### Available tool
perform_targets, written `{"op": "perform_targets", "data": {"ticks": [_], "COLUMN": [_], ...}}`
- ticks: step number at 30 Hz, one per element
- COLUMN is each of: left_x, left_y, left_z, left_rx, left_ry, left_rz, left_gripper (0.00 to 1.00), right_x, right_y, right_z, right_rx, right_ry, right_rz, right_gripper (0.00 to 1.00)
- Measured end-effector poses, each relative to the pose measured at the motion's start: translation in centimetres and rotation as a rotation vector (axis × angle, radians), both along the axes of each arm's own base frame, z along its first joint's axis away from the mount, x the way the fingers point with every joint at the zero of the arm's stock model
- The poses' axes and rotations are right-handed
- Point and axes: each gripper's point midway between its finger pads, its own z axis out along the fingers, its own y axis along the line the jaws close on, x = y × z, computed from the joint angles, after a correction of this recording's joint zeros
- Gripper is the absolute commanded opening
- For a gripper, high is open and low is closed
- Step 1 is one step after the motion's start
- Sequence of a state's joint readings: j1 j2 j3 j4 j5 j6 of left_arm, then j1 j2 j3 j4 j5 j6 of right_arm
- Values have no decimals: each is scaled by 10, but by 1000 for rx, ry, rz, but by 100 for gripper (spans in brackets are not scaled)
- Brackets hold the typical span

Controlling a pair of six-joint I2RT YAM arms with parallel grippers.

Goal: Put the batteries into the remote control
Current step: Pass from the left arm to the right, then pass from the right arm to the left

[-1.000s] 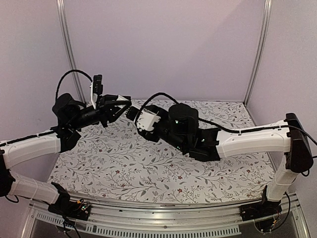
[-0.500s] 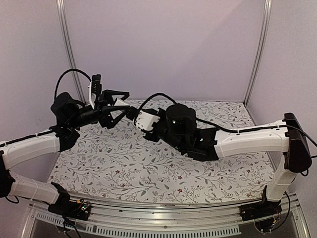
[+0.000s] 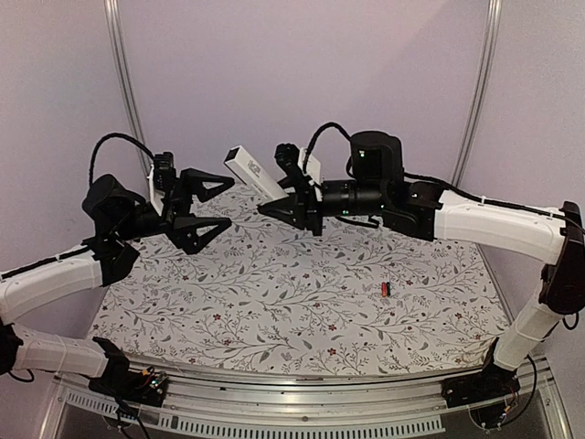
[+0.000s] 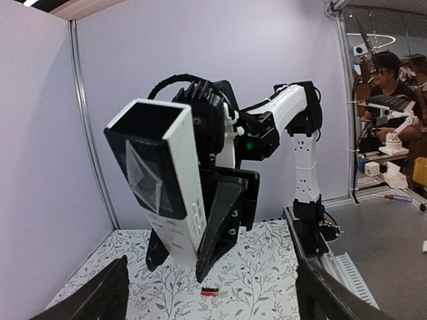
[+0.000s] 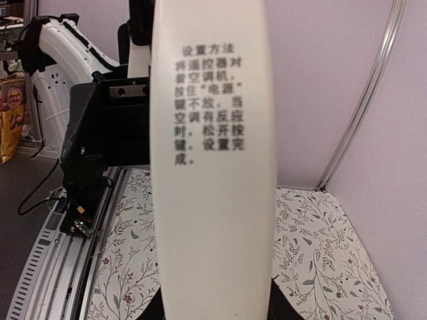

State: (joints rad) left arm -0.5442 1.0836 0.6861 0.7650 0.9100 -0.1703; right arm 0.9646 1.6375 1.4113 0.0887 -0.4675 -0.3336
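Observation:
The remote control [image 3: 253,172] is a long white bar held in the air over the back of the table, tilted up to the left. My right gripper [image 3: 281,198] is shut on its lower end. In the right wrist view its printed back [image 5: 213,200] fills the middle and hides the fingers. My left gripper [image 3: 226,205] hangs open just left of the remote, apart from it, with nothing between its fingers [image 4: 100,300]. In the left wrist view the remote [image 4: 167,193] shows its dark end. Two small batteries, one red and one black, lie side by side on the cloth at the right [image 4: 209,291].
The table carries a floral cloth [image 3: 274,311]. Purple walls and metal posts [image 3: 123,91] close in the back and sides. A metal rail [image 3: 302,402] runs along the near edge, where both arm bases stand.
The left gripper opened and let go of the remote while the right gripper closed on it. Both arms rose, the right lifting the remote. The batteries on the cloth are now uncovered.

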Motion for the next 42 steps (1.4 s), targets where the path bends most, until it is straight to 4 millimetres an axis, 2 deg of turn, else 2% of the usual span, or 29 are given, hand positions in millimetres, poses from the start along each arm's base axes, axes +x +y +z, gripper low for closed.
{"op": "perform_targets", "data": {"ticks": [5,10,13,17,23,24,29,30,34,38,42], "left_x": [7,10,7,5,8,7,7,7,9,36,40], "left_y": [-11,-13,-16,-19,-20,-20,-20,-20,-18,-19,-18], "left_z": [-16,-16,-17,-17,-18,-17,-16,-15,-5,16,52], "left_rx": [24,18,17,17,13,10,4,1,-45,-93,-162], "left_ry": [75,97,104,113,118,114,132,144,207,417,515], "left_rz": [-16,-7,-18,-30,-28,-30,-35,-39,-37,30,34], "left_gripper": [78,74,66,45,0,0,0,0,0,0,0], "right_x": [-18,-19,-17,-17,-21,-21,-21,-18,-11,-31,-45], "right_y": [6,13,18,22,24,24,24,24,14,-23,-48], "right_z": [-8,-12,-18,-30,-32,-31,-31,-31,-30,-24,2], "right_rx": [-22,-37,-49,-73,-87,-87,-92,-92,-71,-19,74], "right_ry": [53,80,93,117,139,140,136,131,55,-125,-373], "right_rz": [77,104,112,127,152,155,151,137,70,61,54], "right_gripper": [0,0,0,0,0,4,84,89,93,96,97]}}
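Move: From the left hand, its fingers open and pointing right, the remote control's middle is about 7 cm to the right, some 4 cm ahead and roughly 2 cm higher; the right gripper holding its lower end is about 12 cm to the right, 1 cm ahead and 2 cm lower. From the right hand, the open left gripper is about 12 cm left, 1 cm back and 2 cm higher, while the remote's middle is some 5 cm left, 3 cm ahead and 4 cm above. Left and slightly down and back, the right hand brings the remote in while the left eases right and down about 2 cm, then closes on the remote's screen half. The right fingers open and back off some 7 cm to the right; the left lifts the remote about 7 cm and a little forward, rolling roughly 30 degrees. ##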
